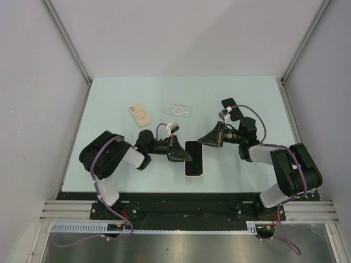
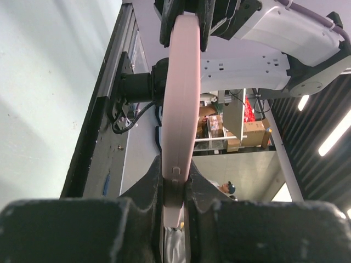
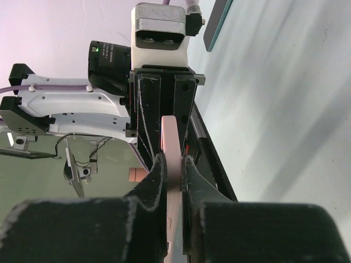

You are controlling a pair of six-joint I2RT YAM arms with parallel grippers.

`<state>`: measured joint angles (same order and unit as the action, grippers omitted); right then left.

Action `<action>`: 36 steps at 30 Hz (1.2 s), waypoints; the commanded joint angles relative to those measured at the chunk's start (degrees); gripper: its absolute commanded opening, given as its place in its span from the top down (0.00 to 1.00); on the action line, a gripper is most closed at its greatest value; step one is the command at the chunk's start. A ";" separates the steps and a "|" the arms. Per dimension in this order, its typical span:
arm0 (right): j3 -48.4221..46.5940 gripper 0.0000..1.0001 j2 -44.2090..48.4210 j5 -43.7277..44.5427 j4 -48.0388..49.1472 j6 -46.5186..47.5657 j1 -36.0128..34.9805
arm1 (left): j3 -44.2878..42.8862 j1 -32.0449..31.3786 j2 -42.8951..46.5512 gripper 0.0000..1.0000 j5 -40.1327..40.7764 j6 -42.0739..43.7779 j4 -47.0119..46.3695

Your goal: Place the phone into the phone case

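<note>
A pink phone (image 1: 193, 159) with a dark screen is held between both arms near the table's front middle. My left gripper (image 1: 184, 155) is shut on its left long edge. My right gripper (image 1: 204, 140) is shut on its upper right corner. Seen edge-on in the left wrist view, the phone (image 2: 181, 98) runs up from my clamped jaws (image 2: 175, 178) to the right gripper's fingers at the top. The right wrist view shows the pink edge (image 3: 170, 137) pinched in my jaws (image 3: 173, 164). A clear phone case (image 1: 179, 110) lies flat farther back, apart from both grippers.
A beige case (image 1: 140, 114) with a ring lies left of the clear one. A dark phone (image 1: 230, 107) lies at the back right. The black base rail (image 1: 181, 197) runs along the table's near edge.
</note>
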<state>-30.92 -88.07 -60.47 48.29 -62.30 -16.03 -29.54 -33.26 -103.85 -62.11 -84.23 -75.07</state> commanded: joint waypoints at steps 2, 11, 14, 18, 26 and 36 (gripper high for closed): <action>-1.95 1.00 2.82 -0.44 0.76 1.74 -0.14 | 1.33 -0.14 -1.09 1.00 0.58 -1.82 -12.65; -7.14 0.62 10.02 4.75 -29.30 21.87 -2.25 | -1.22 -0.06 4.60 1.00 3.65 14.16 14.62; -7.14 0.59 9.59 2.38 -30.97 23.36 -2.77 | -4.38 -0.14 7.78 1.00 5.50 24.17 31.22; -7.14 0.90 10.81 3.60 -36.77 26.44 -3.04 | -8.16 -0.49 10.95 1.00 7.61 30.08 40.78; -7.05 0.78 16.52 7.80 -38.25 21.79 -2.87 | -14.40 -1.72 14.82 1.00 12.09 36.67 55.71; -6.61 0.54 31.55 19.68 -58.30 25.83 -1.11 | -19.84 -1.73 20.01 1.00 19.30 43.96 71.98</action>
<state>-36.42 -60.77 -43.75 -1.58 -37.76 -17.26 -44.84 -35.51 -86.72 -48.86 -45.87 -11.55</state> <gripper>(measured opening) 0.433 0.156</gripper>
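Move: The pink case with the black phone in it is held between both hands, its middle about 3 cm right of the left hand and, from the right hand, 7 cm back and 3 cm left. From the right hand the clear case lies some 22 cm ahead and 11 cm left, the spare black phone about 22 cm ahead and 18 cm right, both roughly 15 cm lower. Right fingers open, shut and reopen at the case edge, then withdraw rightward about 3 cm; left hand tilts the case. ##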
